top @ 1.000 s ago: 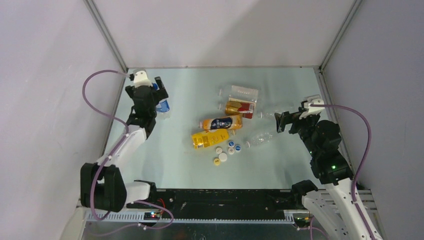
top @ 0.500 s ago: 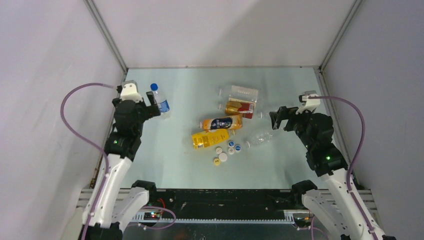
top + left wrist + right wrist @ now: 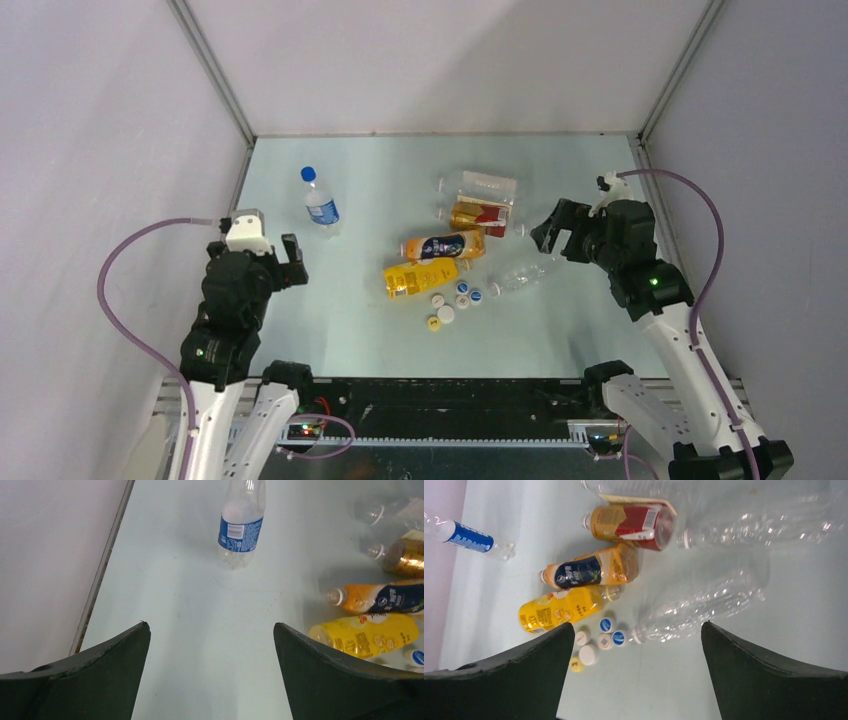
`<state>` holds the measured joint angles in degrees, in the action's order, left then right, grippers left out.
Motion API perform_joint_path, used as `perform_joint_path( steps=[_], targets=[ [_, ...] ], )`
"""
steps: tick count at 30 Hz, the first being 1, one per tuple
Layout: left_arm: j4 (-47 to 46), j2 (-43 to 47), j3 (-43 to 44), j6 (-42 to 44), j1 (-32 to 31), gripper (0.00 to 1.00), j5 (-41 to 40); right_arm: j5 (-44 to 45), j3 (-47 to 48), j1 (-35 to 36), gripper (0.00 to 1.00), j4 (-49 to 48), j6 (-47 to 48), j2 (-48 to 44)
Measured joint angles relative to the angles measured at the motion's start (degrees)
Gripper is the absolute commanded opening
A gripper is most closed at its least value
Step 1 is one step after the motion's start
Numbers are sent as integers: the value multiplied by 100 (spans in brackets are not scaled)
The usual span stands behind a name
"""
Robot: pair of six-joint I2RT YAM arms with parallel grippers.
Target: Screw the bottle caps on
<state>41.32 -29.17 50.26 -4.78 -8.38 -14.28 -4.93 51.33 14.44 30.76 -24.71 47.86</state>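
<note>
A clear bottle with a blue label [image 3: 321,207] stands upright at the far left with a blue cap on it; it also shows in the left wrist view [image 3: 241,527]. Mid-table lie a gold-and-red bottle [image 3: 478,216], an orange one with a dark-blue label [image 3: 445,245], a yellow one [image 3: 420,277] and a clear one [image 3: 521,276]. Several loose bottle caps [image 3: 452,302] cluster in front of them, blue, white and yellow [image 3: 596,642]. My left gripper [image 3: 255,252] [image 3: 210,624] is open, well short of the upright bottle. My right gripper [image 3: 562,232] [image 3: 636,624] is open above the clear bottle.
Another clear bottle [image 3: 482,184] lies behind the gold-and-red one. Grey walls close in the table on the left, back and right, with a metal rail [image 3: 102,565] along the left edge. Bare tabletop [image 3: 350,320] lies between the left gripper and the caps.
My left gripper has drawn back from the blue-label bottle toward the near edge, leaving it standing alone. My right arm has shifted slightly toward the far side.
</note>
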Motion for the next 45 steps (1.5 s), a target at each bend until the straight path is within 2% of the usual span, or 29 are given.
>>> perform_joint_path(
  steps=[8,14,17,20,24,28,32,40,45],
  targets=[
    [229,455,-396,205,-297,100,48,-927,94,-275,99,688,-420,221],
    [186,776,-835,437,-702,100,553,-1471,-4,-354,99,662,-424,317],
    [90,658,-782,485,-767,100,951,-1655,-286,-376,99,533,-426,354],
    [22,85,-538,481,-822,100,1360,-1637,-540,-264,99,476,-417,455],
    [-52,-916,-90,481,-1027,100,1606,-1279,-601,350,98,411,-376,649],
    [-131,-1644,85,450,-1215,100,1580,-562,-588,1419,93,297,-376,1075],
    [-107,-1958,140,358,-1290,100,1421,59,-372,2391,85,345,-435,1869],
    [-90,-1770,164,-140,-1325,100,627,960,994,4070,74,595,-852,3965],
    [46,-1537,190,-326,-1325,100,369,1261,1945,4610,66,866,-1298,5169]
  ],
)
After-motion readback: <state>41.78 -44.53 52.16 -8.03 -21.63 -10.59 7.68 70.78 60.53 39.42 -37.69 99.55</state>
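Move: Back and to the right hand's left, some 7 cm back, 24 cm left and 23 cm below, lies the yellow cap. The big white cap is 3 cm right of it and 2 cm farther out; the yellow bottle lies 11 cm beyond and 3 cm left of it. From the left hand, the yellow bottle is roughly 10 cm ahead, 27 cm right and 23 cm below, with the orange bottle 18 cm ahead, 31 cm right. Sweeping left about 22 cm and sinking some 17 cm while drawing back 9, the right hand comes down towards the yellow and big white caps, its fingers tipping to point steeply down and narrowing partway. The left hand, wide open, dips and swings right about 10 cm, yawing clockwise and tipping down, then eases 3 cm back left. ##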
